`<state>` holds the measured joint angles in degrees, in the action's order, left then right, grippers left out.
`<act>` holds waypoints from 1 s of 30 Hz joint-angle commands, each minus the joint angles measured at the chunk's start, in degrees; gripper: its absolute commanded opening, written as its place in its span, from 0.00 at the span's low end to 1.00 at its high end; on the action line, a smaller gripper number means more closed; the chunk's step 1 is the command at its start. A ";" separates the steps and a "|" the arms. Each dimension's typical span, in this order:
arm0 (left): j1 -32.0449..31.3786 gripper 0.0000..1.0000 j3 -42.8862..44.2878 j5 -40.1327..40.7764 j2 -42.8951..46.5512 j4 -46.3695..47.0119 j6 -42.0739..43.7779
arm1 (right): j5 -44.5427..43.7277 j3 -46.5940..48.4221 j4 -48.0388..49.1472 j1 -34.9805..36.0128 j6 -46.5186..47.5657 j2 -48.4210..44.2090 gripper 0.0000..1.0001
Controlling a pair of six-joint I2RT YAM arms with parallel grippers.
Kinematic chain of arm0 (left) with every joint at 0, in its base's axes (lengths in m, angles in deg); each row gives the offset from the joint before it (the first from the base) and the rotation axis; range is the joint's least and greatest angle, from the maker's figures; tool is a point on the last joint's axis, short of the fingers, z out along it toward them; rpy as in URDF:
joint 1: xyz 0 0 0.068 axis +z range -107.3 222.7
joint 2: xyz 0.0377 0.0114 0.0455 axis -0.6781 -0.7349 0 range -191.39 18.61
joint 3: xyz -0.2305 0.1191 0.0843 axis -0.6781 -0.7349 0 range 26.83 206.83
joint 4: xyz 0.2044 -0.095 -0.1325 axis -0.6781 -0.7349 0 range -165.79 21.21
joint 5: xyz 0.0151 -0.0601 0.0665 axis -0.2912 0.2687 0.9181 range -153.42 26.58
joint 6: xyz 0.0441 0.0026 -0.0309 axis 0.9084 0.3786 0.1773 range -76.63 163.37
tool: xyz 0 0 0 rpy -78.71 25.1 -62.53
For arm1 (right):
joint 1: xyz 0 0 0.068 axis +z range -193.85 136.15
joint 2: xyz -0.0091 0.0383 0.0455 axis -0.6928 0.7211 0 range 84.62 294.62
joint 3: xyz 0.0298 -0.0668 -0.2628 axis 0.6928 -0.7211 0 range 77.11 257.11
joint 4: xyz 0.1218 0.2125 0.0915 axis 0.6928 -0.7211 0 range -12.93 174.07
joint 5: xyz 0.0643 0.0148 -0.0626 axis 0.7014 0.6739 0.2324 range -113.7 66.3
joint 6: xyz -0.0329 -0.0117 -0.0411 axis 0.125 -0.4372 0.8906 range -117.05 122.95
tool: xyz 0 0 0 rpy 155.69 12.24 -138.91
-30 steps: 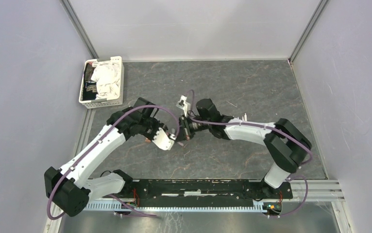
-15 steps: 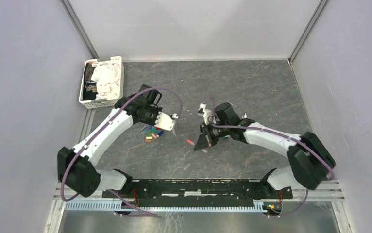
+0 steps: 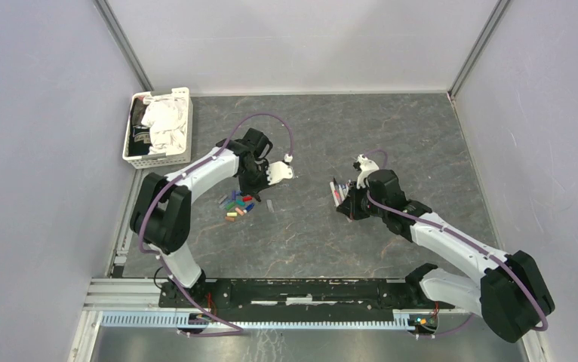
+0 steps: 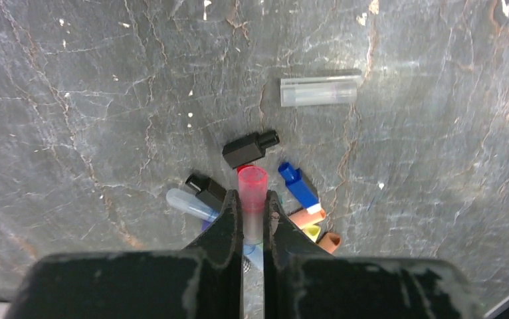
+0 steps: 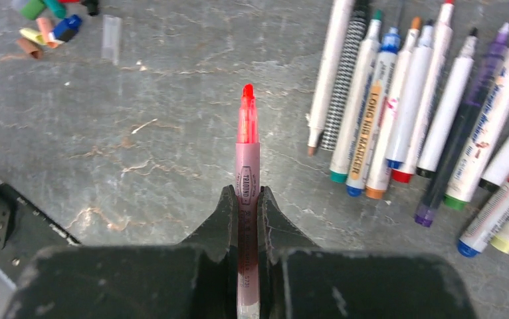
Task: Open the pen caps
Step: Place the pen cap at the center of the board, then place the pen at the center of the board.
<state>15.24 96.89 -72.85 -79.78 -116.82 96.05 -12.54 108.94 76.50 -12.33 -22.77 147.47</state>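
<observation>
A pink-red translucent pen cap (image 4: 252, 188) is pinched in my left gripper (image 4: 252, 199), which is shut on it just above a pile of loose pen caps (image 3: 237, 204). That pile includes black (image 4: 250, 148), blue (image 4: 298, 185) and orange (image 4: 307, 217) ones, and a clear cap (image 4: 320, 90) lies apart. My right gripper (image 5: 246, 197) is shut on an uncapped pink highlighter (image 5: 247, 149) with its red tip pointing away. It hovers beside a row of uncapped pens (image 5: 405, 113). From above, the left gripper (image 3: 257, 185) is left of centre and the right gripper (image 3: 344, 200) right of centre.
A white basket (image 3: 182, 157) holding cloths stands at the back left. Grey walls enclose the stone-patterned table on three sides. A black rail (image 3: 301, 290) with the arm bases runs along the near edge.
The arms have drawn apart. The left one lowered the cap over the pile; the right one carried the highlighter right, toward the row of pens.
</observation>
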 commanded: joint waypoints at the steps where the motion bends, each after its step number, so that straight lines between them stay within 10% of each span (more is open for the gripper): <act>1: -0.46 0.11 1.75 -4.10 -0.81 3.99 -8.22 | -5.25 -1.57 4.93 -0.34 -2.62 0.28 0.00; 30: -0.97 0.39 -2.98 -0.50 -0.13 11.19 -16.73 | -14.59 5.67 18.42 -0.20 -4.92 18.06 0.00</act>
<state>14.19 91.97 -73.90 -82.27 -105.89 82.26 -24.15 111.04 91.43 -12.50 -27.03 163.58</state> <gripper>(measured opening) 0.384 0.070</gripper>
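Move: The left hand, gripping the pink cap, has its landing spot some 3 cm right and 4 cm below. Near that spot, at table height: the nubbed black cap 2 cm right, level; the blue cap 2 cm back, straight across; the clear cap 5 cm right and 3 cm back. The right hand, gripping the pink pen, has the row's leftmost pen about 7 cm ahead, 2 left, 8 below; the patterned pen is 7 ahead, 1 left. The left fingers let go of the pink cap, opening from nearly shut to a bit over a third, as the hand sinks about 3 cm, edges 2 cm right beside the clear cap and turns some 10 degrees counter-clockwise. The right hand keeps its grip on the pink pen and carries it about 6 cm forward and 3 cm down towards the row's left end, turning slightly clockwise. ##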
